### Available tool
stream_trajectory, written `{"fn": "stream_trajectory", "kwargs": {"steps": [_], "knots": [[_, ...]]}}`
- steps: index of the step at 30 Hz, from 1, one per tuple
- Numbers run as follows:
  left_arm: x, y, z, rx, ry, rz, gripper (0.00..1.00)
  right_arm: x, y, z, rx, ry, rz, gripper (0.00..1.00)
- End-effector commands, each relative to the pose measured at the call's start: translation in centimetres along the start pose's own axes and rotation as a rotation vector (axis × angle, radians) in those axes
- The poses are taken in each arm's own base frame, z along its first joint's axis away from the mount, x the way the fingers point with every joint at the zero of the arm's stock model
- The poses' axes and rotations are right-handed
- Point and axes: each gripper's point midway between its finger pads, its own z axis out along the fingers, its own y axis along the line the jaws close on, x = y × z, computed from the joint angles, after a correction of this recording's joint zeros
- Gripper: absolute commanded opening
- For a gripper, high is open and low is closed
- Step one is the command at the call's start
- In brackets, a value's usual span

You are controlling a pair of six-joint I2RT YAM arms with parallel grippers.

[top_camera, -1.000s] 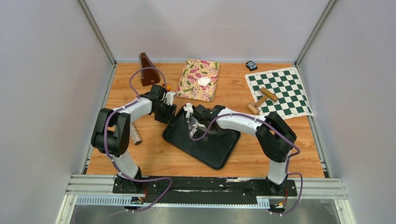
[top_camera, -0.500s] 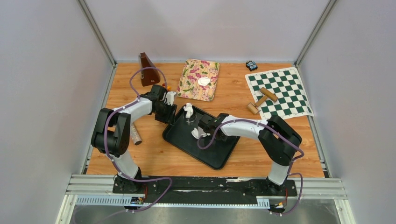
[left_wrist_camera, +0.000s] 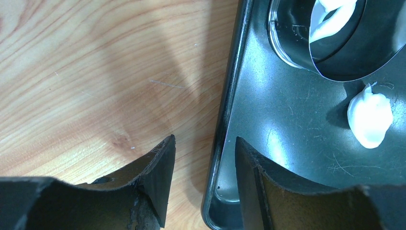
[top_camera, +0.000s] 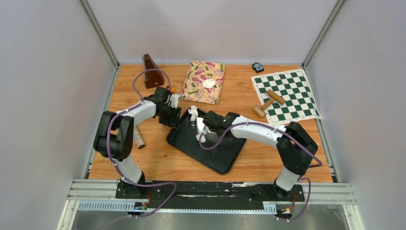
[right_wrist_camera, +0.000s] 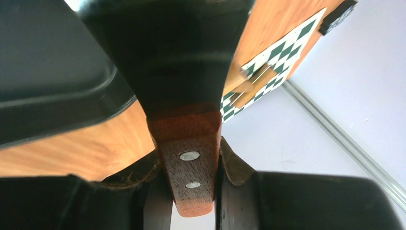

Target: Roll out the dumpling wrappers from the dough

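Observation:
One round white dumpling wrapper lies on the floral tray at the back. On the black tray stands a metal ring cutter with white dough inside it. A small dough lump lies beside the ring. My left gripper is open, its jaws astride the tray's left rim without touching it. My right gripper is shut on the wooden handle of a black-bladed scraper, low over the tray near the lump.
A brown metronome stands at the back left. A green chessboard mat with wooden rollers lies at the right, a small black object behind it. A grey cylinder lies by the left arm.
My right gripper swung with the scraper from the tray's far corner toward the near side, then back a little. The left gripper stayed at the tray rim.

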Motion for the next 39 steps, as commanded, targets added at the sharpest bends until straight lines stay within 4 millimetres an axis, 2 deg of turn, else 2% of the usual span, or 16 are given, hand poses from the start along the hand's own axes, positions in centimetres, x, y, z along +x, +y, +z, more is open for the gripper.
{"fn": "stream_trajectory", "kwargs": {"steps": [1, 7, 15, 24, 30, 33, 36, 39], "knots": [[-1.1, -0.3, -0.6, 0.009, -0.049, 0.017, 0.56, -2.7, -3.6, 1.1, 0.089, -0.028, 0.083, 0.00], [-1.3, -0.5, -0.8, 0.019, -0.055, 0.014, 0.57, -2.9, -2.5, 3.2, 0.055, 0.026, 0.067, 0.00], [-1.3, -0.7, -0.9, 0.031, -0.059, 0.009, 0.57, -0.8, -0.5, 4.9, 0.033, 0.119, 0.039, 0.00], [-1.3, -0.9, -0.7, 0.038, -0.056, 0.005, 0.57, 2.4, 1.0, 4.6, 0.010, 0.176, 0.029, 0.00], [-1.5, -0.8, -0.9, 0.033, -0.058, 0.006, 0.57, 2.6, 0.5, 3.4, -0.038, 0.132, 0.089, 0.00], [-2.7, -1.1, -2.2, 0.042, -0.097, 0.022, 0.69, 1.8, -0.7, 1.9, -0.094, 0.027, 0.187, 0.00], [-4.9, -2.4, -4.5, 0.096, -0.172, 0.052, 0.96, 0.4, -2.8, 0.0, -0.103, -0.129, 0.282, 0.00], [-7.2, -4.3, -7.7, 0.187, -0.262, 0.099, 1.00, -0.7, -4.4, -1.5, -0.061, -0.266, 0.331, 0.00]]}}
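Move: The dough ball on the tray lies about 15 cm left of the right hand, 2 cm back and roughly 9 cm below; that hand already holds the scraper, its blade reaching left over the tray. The ring cutter with dough in it stands some 17 cm left of that hand and 5 cm ahead. From the left hand, whose half-open fingers are astride the tray's rim, the ball is about 10 cm right, 5 cm back and slightly lower. The right fingers keep their grip on the scraper handle, dipping it forward-left and down beside the ring cutter, then drawing it some 5 cm right and a little back, low over the tray, before lifting about 4 cm with its left side rolling up around 15 degrees. Late on, the left hand spreads its fingers nearly full and rises 2.5 cm off the tray rim. ##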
